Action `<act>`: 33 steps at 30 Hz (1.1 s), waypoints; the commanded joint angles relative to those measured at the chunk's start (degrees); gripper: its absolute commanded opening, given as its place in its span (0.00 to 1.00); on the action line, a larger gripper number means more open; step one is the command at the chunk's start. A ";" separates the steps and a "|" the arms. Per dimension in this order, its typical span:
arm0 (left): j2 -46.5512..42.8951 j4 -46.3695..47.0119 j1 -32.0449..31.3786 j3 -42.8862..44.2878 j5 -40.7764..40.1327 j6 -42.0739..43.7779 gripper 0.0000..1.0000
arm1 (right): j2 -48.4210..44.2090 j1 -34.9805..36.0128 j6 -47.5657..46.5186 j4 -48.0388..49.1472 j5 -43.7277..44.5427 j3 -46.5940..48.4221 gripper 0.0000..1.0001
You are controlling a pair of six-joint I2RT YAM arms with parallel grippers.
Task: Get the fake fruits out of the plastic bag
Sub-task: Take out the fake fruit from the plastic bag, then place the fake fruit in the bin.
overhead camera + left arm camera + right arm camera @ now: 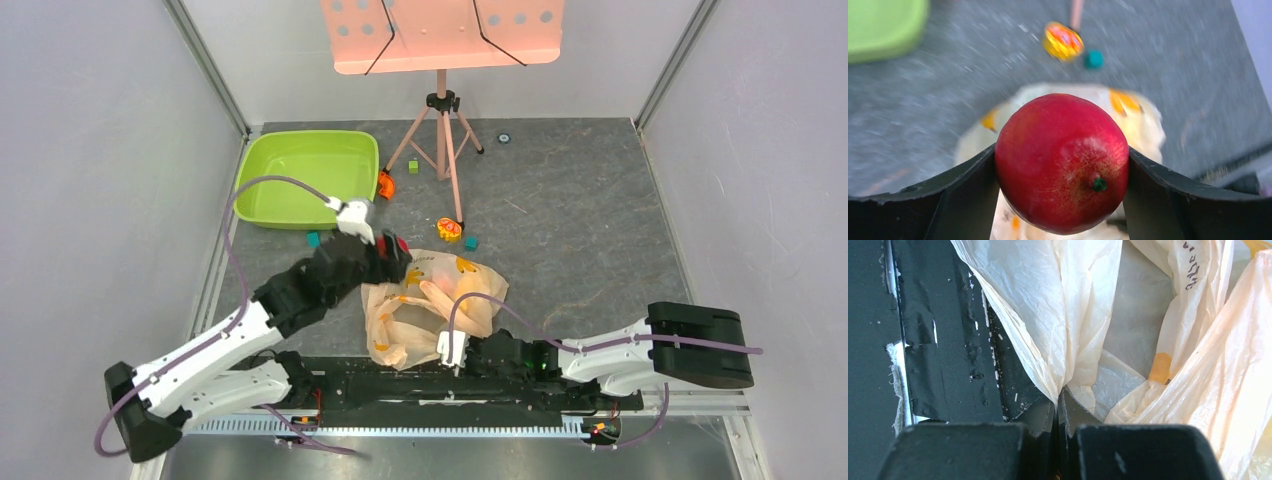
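My left gripper is shut on a glossy red apple and holds it above the far left part of the plastic bag; from the top the apple shows only as a red spot at the fingers. The beige-peach bag lies crumpled near the front middle of the table, with a pinkish peach showing inside its mouth. My right gripper is shut on a fold of the bag's edge at its near side. Other fruits are hidden.
A lime green tub stands at the back left. A pink music stand on a tripod stands at the back middle. Small orange-yellow toys and teal and green cubes lie behind the bag. A black rail runs along the front edge.
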 commanded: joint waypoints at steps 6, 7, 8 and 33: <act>8.82 2.43 24.04 11.54 2.27 6.05 0.53 | 2.63 -0.44 0.18 -0.57 -2.72 6.05 0.00; 10.39 3.20 26.11 12.42 2.51 5.83 0.53 | 2.99 -0.43 0.17 -0.89 -2.87 6.56 0.00; 12.12 4.20 28.51 12.92 2.51 5.46 0.53 | 3.29 -0.44 0.25 -1.16 -2.77 7.03 0.00; 57.32 9.82 43.87 33.22 10.99 4.83 0.58 | 4.96 -0.44 1.84 -0.84 -1.86 6.97 0.00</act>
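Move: My left hand already holds the red fake fruit; the green tray's middle lies about 33 cm ahead, 24 cm to the left and 17 cm below. The teal cube is roughly 19 cm ahead and 23 cm left, the orange toy some 32 cm ahead and 6 cm left. The plastic bag's middle is level with the hand, 5 cm right and 17 cm below. From my right hand, the tray is about 45 cm ahead and 33 cm left. I swing my left hand forward and left, away from the bag, about 26 cm out and 14 cm across, first rising some 4 cm over the near rim, then sinking about 15 cm into the right part of the tray. The wrist turns roughly 35 degrees counter-clockwise and tips down a little; the fingers keep their grip on the fruit. My right hand, still pinching the bag's edge, shifts it about 2.5 cm left. ##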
